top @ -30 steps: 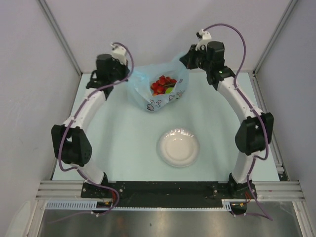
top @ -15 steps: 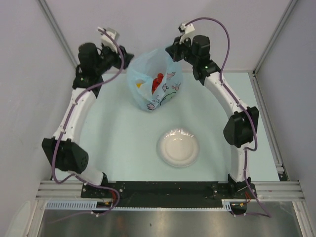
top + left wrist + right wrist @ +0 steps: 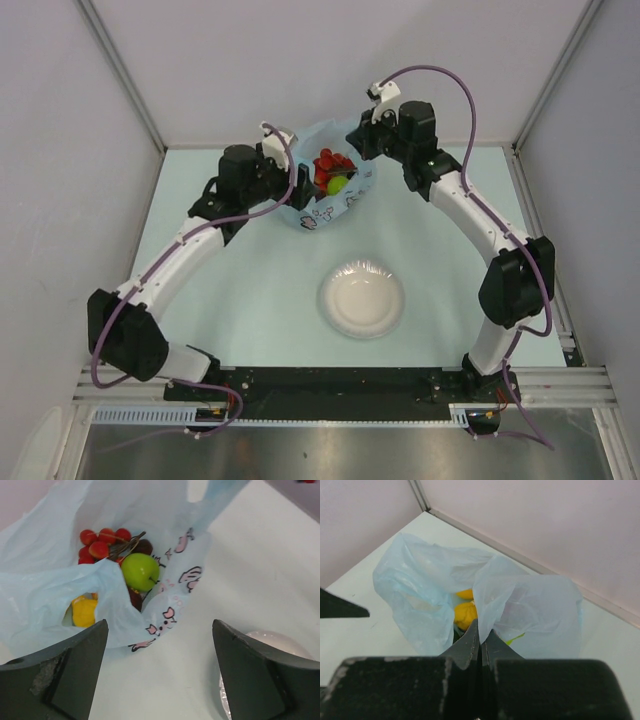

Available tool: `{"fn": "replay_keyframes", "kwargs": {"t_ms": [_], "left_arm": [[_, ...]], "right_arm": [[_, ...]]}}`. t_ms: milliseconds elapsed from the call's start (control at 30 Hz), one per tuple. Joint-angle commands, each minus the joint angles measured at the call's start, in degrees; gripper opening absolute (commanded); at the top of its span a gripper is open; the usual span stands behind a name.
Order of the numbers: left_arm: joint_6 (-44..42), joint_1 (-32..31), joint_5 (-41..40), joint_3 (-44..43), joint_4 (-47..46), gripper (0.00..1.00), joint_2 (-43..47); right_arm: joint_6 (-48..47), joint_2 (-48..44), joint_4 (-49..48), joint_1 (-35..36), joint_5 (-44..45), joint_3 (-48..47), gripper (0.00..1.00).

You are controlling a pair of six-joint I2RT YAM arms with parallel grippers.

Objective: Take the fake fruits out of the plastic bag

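Observation:
The light-blue plastic bag (image 3: 345, 203) sits at the back of the table with its mouth open upward. Inside it I see red grapes (image 3: 102, 541), a green apple (image 3: 140, 571), a dark maroon fruit (image 3: 145, 546) and a yellow fruit (image 3: 84, 611). My left gripper (image 3: 160, 672) hangs open just left of the bag (image 3: 45, 587), holding nothing. The right gripper (image 3: 481, 630) is shut on the bag's right rim (image 3: 520, 605) and holds it up. From above, the left gripper (image 3: 297, 186) touches the bag's side and the right gripper (image 3: 358, 142) is at its far right corner.
A round white plate (image 3: 361, 299) lies in the middle of the table, in front of the bag; its rim (image 3: 280, 642) shows by my left gripper's right finger. Walls close in behind and on both sides.
My left gripper has opened, let go of the bag's left edge and swung in to the bag's side. The bag has sunk lower and its mouth now shows the grapes and apple.

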State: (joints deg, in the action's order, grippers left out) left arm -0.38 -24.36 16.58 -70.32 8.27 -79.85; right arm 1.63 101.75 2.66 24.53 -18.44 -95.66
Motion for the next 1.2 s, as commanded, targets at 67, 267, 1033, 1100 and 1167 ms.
{"fn": "replay_keyframes", "kwargs": {"t_ms": [67,267,1033,1100,1167], "left_arm": [[1.0,0.3,-6.7,-5.5,-1.7,0.92,-8.2],[-2.6,-0.3,-14.7,-14.3,-1.8,0.92,-22.9],[-9.7,15.9,0.0,-58.2,8.7,0.00,-26.9],[-10.0,16.0,1.3,-54.1,9.8,0.00,-20.9],[-10.4,15.9,2.2,-41.2,9.4,0.00,-11.7]], "right_arm": [[0.7,-3.4,-2.0,-0.3,0.2,1.1,0.00],[2.6,-3.4,-2.1,-1.7,-0.2,0.9,0.00],[5.1,27.3,-8.9,-2.9,-2.6,-48.0,0.00],[3.0,23.9,-6.9,-2.9,-4.1,-45.2,0.00],[2.5,21.0,-4.4,-3.0,-7.0,-38.0,0.00]]}}
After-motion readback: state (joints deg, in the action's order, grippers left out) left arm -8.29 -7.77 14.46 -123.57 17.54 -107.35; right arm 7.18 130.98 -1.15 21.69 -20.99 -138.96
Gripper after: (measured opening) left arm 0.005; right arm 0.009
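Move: The near-left rim of the plastic bag, which I go for, hangs about 13 cm ahead of my left hand, neither left nor right, some 12 cm lower. Inside the bag, the green apple is roughly 19 cm ahead, 8 cm right and 22 cm below that hand, the red tomatoes 7 cm beyond the apple and 4 cm left of it. From my right hand, already gripping the other rim, the free rim is about 13 cm left, 4 cm farther out and 17 cm lower. I dip my open left hand forward and down, about 13 cm each way, rolling it a little, and shut the fingers on the bag's near-left rim. Then I haul that rim up nearly 30 cm, leftward and at first farther forward, fingertips tilting up; my right hand keeps its pinch and swings forward and up with it, spreading the mouth between both hands. ##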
